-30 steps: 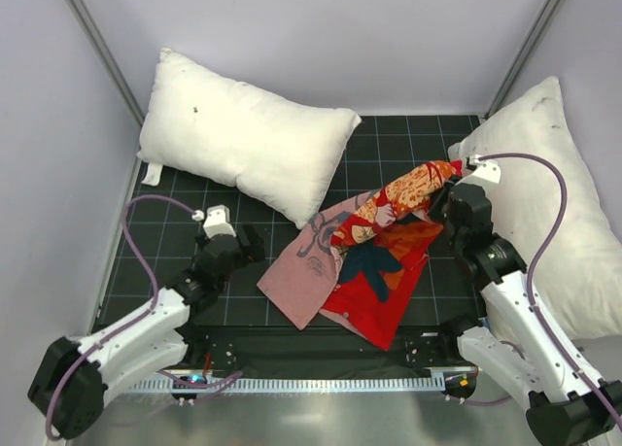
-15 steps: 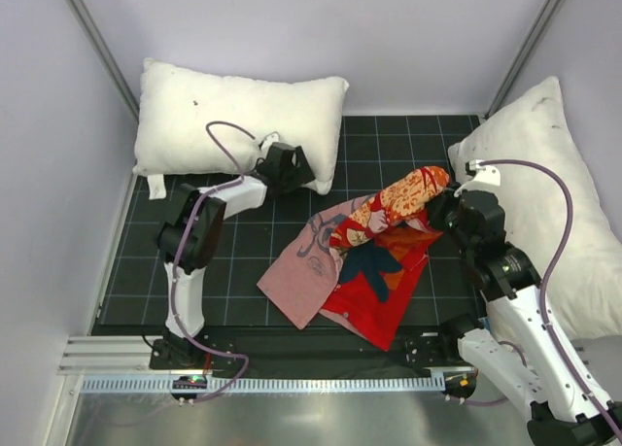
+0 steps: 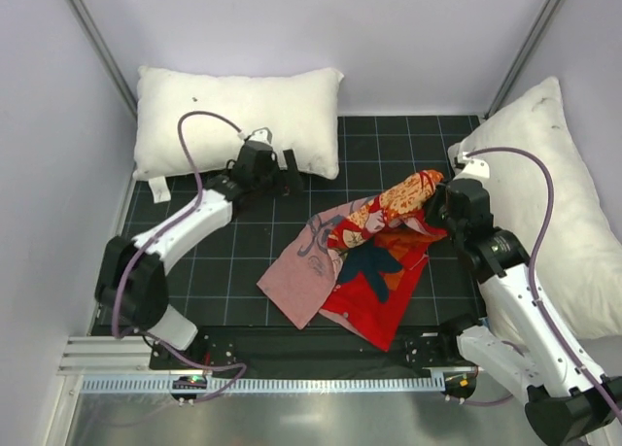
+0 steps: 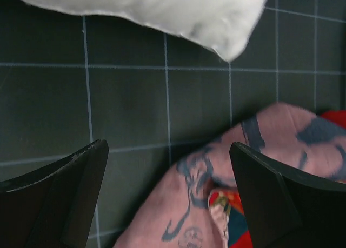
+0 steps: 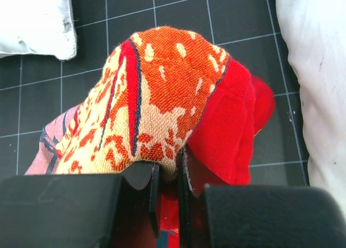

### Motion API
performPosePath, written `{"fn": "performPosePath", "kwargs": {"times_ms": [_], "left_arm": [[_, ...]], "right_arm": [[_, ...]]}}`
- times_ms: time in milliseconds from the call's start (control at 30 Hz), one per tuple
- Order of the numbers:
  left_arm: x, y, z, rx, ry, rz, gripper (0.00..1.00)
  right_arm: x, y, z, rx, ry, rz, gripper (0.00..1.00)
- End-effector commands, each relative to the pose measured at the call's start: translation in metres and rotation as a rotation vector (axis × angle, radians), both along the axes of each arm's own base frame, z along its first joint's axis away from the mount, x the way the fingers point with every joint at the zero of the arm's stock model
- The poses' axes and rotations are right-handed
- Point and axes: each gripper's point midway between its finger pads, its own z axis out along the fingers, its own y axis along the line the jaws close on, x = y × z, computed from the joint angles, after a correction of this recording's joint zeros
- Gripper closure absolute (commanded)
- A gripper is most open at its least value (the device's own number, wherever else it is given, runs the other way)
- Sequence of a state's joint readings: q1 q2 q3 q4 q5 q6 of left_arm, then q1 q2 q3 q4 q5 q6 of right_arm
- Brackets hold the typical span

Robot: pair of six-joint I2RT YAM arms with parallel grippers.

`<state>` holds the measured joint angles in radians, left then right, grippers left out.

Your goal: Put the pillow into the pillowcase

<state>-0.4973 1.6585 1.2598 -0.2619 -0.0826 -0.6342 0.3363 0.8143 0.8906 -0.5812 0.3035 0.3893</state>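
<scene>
The plump white pillow (image 3: 238, 116) lies against the back wall at the left; its corner (image 4: 162, 7) shows at the top of the left wrist view. My left gripper (image 3: 288, 174) hovers open just in front of that corner, above the mat, with nothing between its fingers (image 4: 65, 194). The red pillowcase (image 3: 369, 266) lies crumpled mid-mat, its faded pink reverse (image 4: 227, 188) turned up at the left. My right gripper (image 3: 437, 208) is shut on a raised fold of the pillowcase (image 5: 162, 96), lifting its orange-printed edge off the mat.
A larger white pillow (image 3: 559, 203) with dark specks leans against the right wall, close beside my right arm; its edge (image 5: 319, 69) shows in the right wrist view. The black gridded mat (image 3: 214, 261) lies under everything, and a metal rail (image 3: 292, 383) runs along its front.
My left arm swung from the front left up to the pillow, which shifted back and squared against the wall. The right gripper kept its hold, with the raised fold sinking slightly.
</scene>
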Motion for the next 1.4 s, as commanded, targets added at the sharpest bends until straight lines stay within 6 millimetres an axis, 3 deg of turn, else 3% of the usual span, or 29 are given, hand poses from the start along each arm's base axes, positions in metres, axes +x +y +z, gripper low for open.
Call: {"fn": "performPosePath", "kwargs": {"times_ms": [0, 67, 133, 200, 333, 433, 733, 1033, 1067, 1100, 1133, 1200, 1233, 1367], "left_arm": [[-0.072, -0.006, 0.016, 0.001, -0.019, -0.133, 0.00], [-0.103, -0.009, 0.029, -0.007, -0.041, -0.179, 0.00], [-0.140, -0.016, 0.015, 0.032, -0.005, -0.249, 0.00], [-0.166, -0.021, 0.023, 0.029, -0.039, -0.302, 0.00], [-0.224, -0.032, -0.004, 0.119, -0.014, -0.430, 0.00], [-0.242, -0.033, -0.029, 0.167, 0.040, -0.477, 0.00], [-0.235, -0.052, -0.078, 0.336, 0.133, -0.513, 0.06], [-0.239, -0.109, -0.078, 0.298, 0.136, -0.630, 0.14], [-0.237, -0.108, -0.088, 0.320, 0.148, -0.622, 0.17], [-0.232, -0.111, -0.088, 0.332, 0.137, -0.611, 0.20], [-0.228, -0.111, -0.092, 0.350, 0.139, -0.600, 0.33], [-0.226, -0.107, -0.112, 0.415, 0.186, -0.592, 0.47], [-0.225, -0.111, -0.113, 0.418, 0.195, -0.598, 0.61], [-0.223, -0.109, -0.123, 0.439, 0.208, -0.582, 0.90]], "right_arm": [[0.014, -0.004, 0.039, 0.010, -0.083, -0.041, 0.96], [0.017, -0.005, 0.044, 0.004, -0.086, -0.056, 0.96], [0.022, -0.006, 0.043, -0.009, -0.071, -0.063, 0.96], [0.025, -0.006, 0.048, -0.007, -0.073, -0.070, 0.96], [0.032, -0.006, 0.050, -0.016, -0.060, -0.074, 0.96], [0.035, -0.007, 0.057, -0.017, -0.060, -0.078, 0.96], [0.035, -0.002, 0.062, 0.006, -0.069, -0.053, 0.96], [0.036, -0.008, 0.055, -0.013, -0.055, -0.069, 0.96], [0.036, -0.009, 0.054, -0.018, -0.052, -0.075, 0.96], [0.036, -0.011, 0.054, -0.018, -0.051, -0.078, 0.96], [0.036, -0.012, 0.056, -0.016, -0.056, -0.083, 0.96], [0.035, -0.012, 0.057, -0.013, -0.058, -0.079, 0.96], [0.035, -0.013, 0.058, -0.012, -0.061, -0.082, 0.96], [0.033, -0.017, 0.060, -0.015, -0.061, -0.094, 0.96]]}}
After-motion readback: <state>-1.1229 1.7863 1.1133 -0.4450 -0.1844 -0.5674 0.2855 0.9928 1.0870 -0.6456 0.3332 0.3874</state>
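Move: From the left hand, the pillowcase's pink edge, at the seam beside the red, lies about 23 cm back, 11 cm right and 14 cm below. The dark flower is some 20 cm back and 19 cm right, equally low; the white pillow's middle is roughly 17 cm ahead, 15 cm left and 7 cm below. From the right hand, which already holds the patterned end, that pink edge is about 12 cm back, 20 cm left and 20 cm below. Left hand sweeps back about 23 cm, down and right, closing on pink edge; right keeps hold, rising slightly. ##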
